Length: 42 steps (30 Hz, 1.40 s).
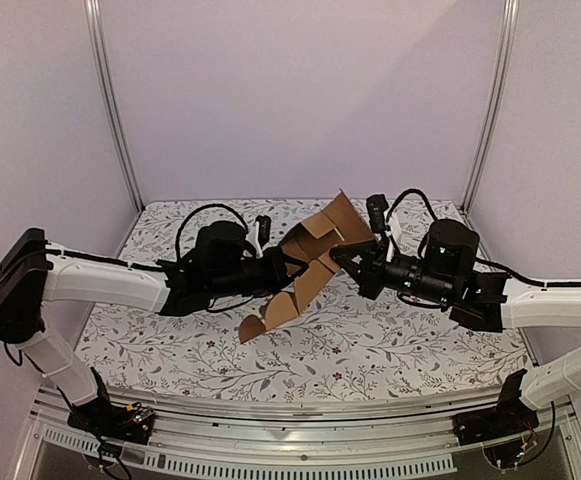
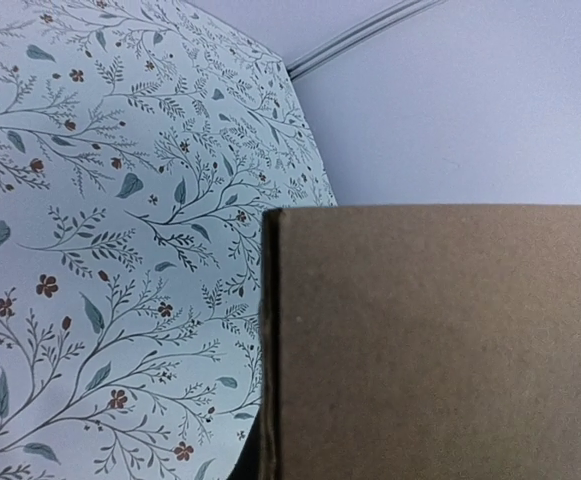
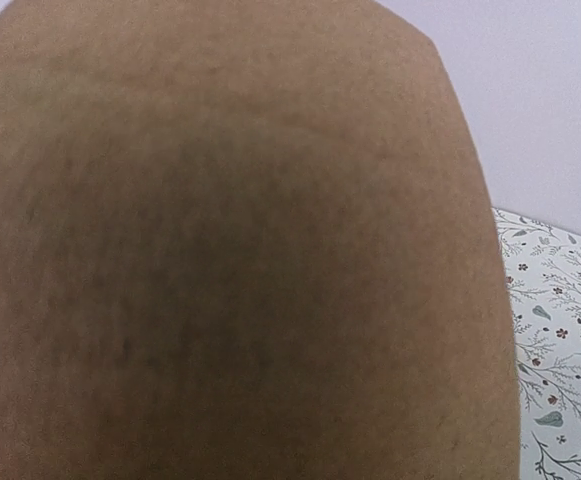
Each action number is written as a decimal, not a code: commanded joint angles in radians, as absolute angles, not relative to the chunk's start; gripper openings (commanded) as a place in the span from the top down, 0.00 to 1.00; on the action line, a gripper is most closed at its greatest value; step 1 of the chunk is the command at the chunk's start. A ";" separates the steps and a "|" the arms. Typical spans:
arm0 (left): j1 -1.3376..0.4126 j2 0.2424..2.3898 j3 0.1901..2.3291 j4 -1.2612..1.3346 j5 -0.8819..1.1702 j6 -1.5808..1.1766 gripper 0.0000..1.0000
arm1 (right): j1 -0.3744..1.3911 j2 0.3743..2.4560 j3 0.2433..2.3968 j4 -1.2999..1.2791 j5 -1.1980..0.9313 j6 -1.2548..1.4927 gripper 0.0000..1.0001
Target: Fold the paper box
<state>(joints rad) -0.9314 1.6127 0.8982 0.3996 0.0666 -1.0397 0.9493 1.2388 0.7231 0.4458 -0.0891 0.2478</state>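
Note:
The paper box (image 1: 315, 265) is a brown die-cut cardboard sheet, partly bent, held tilted above the table. Its top corner points to the back and its lower tabs hang near the cloth. My left gripper (image 1: 282, 268) meets it from the left and looks shut on its middle panel. My right gripper (image 1: 355, 260) is at its right edge; its fingers show in front of the cardboard. In the left wrist view a flat brown panel (image 2: 440, 345) fills the lower right and hides the fingers. In the right wrist view the cardboard (image 3: 230, 260) covers nearly everything.
The table (image 1: 170, 350) has a white cloth with a floral print. Plain lilac walls and two metal corner posts (image 1: 115, 110) close in the back. Black cables loop over both arms.

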 commanded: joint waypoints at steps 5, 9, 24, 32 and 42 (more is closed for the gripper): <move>-0.957 1.596 0.961 0.286 0.040 -0.900 1.00 | 0.957 1.260 0.784 0.226 -0.035 0.223 1.00; -0.957 1.594 0.962 0.255 0.007 -0.884 1.00 | 0.957 1.204 0.799 0.202 -0.059 0.216 0.98; -0.919 1.543 0.939 0.197 -0.176 -0.726 1.00 | 0.957 1.003 0.927 -0.249 -0.224 0.054 0.53; -0.900 1.511 0.924 0.196 -0.158 -0.584 1.00 | 0.957 0.978 1.092 -0.526 -0.166 0.014 0.48; -0.888 1.462 0.878 0.178 -0.155 -0.484 1.00 | 0.953 0.970 1.197 -0.602 -0.228 0.011 0.45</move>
<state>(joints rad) -0.9077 1.4700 0.9218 0.2565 -0.1394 -0.5873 0.9543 0.9932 1.1378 -0.5915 -0.1844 0.0273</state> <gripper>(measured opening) 0.026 0.550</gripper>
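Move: Beside the right hand's shut fingertips stands the paper box's large end flap, its middle about 4 cm ahead, 2 cm to the right and some 4 cm higher. The box's rounded near-end tabs lie roughly 13 cm to that hand's left, 10 cm back and 6 cm lower. From the left hand, still gripping the box wall, the flap is about 9 cm to the right, 5 cm ahead and 5 cm up. Backing out from the box after a short dip of 2 cm, the right hand goes back, right and up to end about 7 cm back and as far right, opening its fingers about halfway and tipping them down some 20 degrees. The left hand keeps its grip, carries the box left and up about 4 cm, slightly forward, and rolls it about the finger line, far side rising. ##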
